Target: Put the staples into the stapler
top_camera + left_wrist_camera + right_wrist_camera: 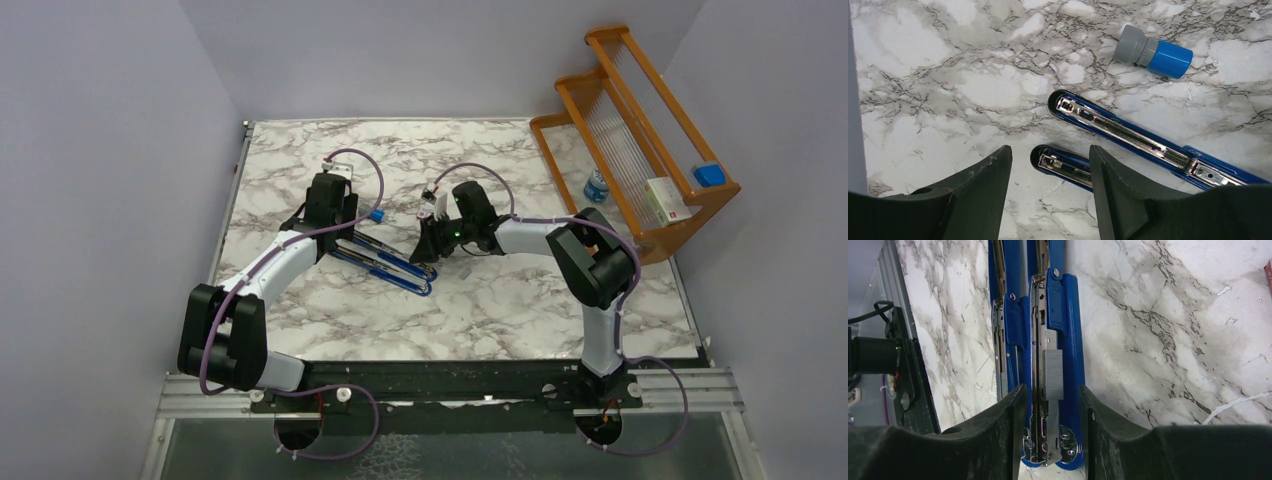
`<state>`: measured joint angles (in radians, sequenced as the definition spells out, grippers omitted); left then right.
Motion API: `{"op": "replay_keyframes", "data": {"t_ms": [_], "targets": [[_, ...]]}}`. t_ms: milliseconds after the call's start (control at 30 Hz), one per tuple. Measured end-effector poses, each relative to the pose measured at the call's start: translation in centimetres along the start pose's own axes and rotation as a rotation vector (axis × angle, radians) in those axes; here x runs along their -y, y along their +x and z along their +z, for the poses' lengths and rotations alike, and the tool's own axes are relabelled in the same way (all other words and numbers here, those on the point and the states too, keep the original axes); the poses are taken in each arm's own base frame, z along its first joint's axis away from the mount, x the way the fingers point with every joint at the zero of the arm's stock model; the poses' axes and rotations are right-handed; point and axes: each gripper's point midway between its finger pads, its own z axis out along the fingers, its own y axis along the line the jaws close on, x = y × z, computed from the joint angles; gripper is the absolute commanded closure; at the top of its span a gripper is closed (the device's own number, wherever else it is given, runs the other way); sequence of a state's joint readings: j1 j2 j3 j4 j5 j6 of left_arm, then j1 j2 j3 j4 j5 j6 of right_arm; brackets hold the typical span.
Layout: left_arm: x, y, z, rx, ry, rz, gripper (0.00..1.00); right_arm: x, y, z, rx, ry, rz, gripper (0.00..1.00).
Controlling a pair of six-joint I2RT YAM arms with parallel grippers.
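Note:
Two blue staplers lie swung open on the marble table, side by side. In the right wrist view a grey ribbed strip of staples (1053, 374) lies in the metal channel of one stapler (1068, 315). My right gripper (1051, 387) is open, one finger on either side of a stapler's front end. My left gripper (1049, 150) is open over the far tips, and one stapler runs between its fingers. A small white staple box (668, 200) with a pink-red label stands on the table just behind my right gripper.
A grey cylinder with a blue cap (1153, 51) lies on the table just beyond the stapler tips. A wooden rack (640, 150) stands at the back right, with a small bottle (596, 185) beside it and a blue object (709, 174) on it.

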<state>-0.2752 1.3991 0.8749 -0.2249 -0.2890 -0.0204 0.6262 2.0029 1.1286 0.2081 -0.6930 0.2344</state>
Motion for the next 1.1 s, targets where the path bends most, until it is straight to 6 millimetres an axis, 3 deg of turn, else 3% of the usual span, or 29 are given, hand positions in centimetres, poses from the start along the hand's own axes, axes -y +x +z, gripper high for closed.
{"op": "replay_keyframes", "data": {"t_ms": [333,767,1100], "targets": [[-0.01,-0.01,-0.01,0.0,0.0,0.002,0.39,-0.02,0.12,0.08,-0.002,-0.006,0.003,0.62],[-0.02,-0.01,-0.01,0.0,0.0,0.003,0.39,-0.12,-0.14,0.14,0.003,-0.012,0.005,0.78],[-0.02,-0.01,-0.01,0.0,0.0,0.003,0.39,0.05,-0.26,0.05,0.007,-0.009,0.005,0.81]]}}
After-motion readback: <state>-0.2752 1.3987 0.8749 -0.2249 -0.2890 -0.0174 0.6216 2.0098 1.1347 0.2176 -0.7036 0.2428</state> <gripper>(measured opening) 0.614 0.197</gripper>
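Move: The staple strip lies on the open rail of the farther stapler, just off my right fingertips: about 2 cm to the left, 1 cm ahead and 1 cm below. The second stapler's middle is roughly 7 cm left and 3 cm back of my right hand. The red-and-white staple box is some 9 cm ahead and 2 cm right. From my left hand the strip lies about 17 cm right, 5 cm back and 7 cm lower. I hold my right hand practically in place over the farther stapler's rail, fingers still slanting down to my left with no real wrist turn. From nearly half open I close them to about a fifth, one finger coming in on each side of the staple strip, until I pinch the strip by its end nearer my right hand. ##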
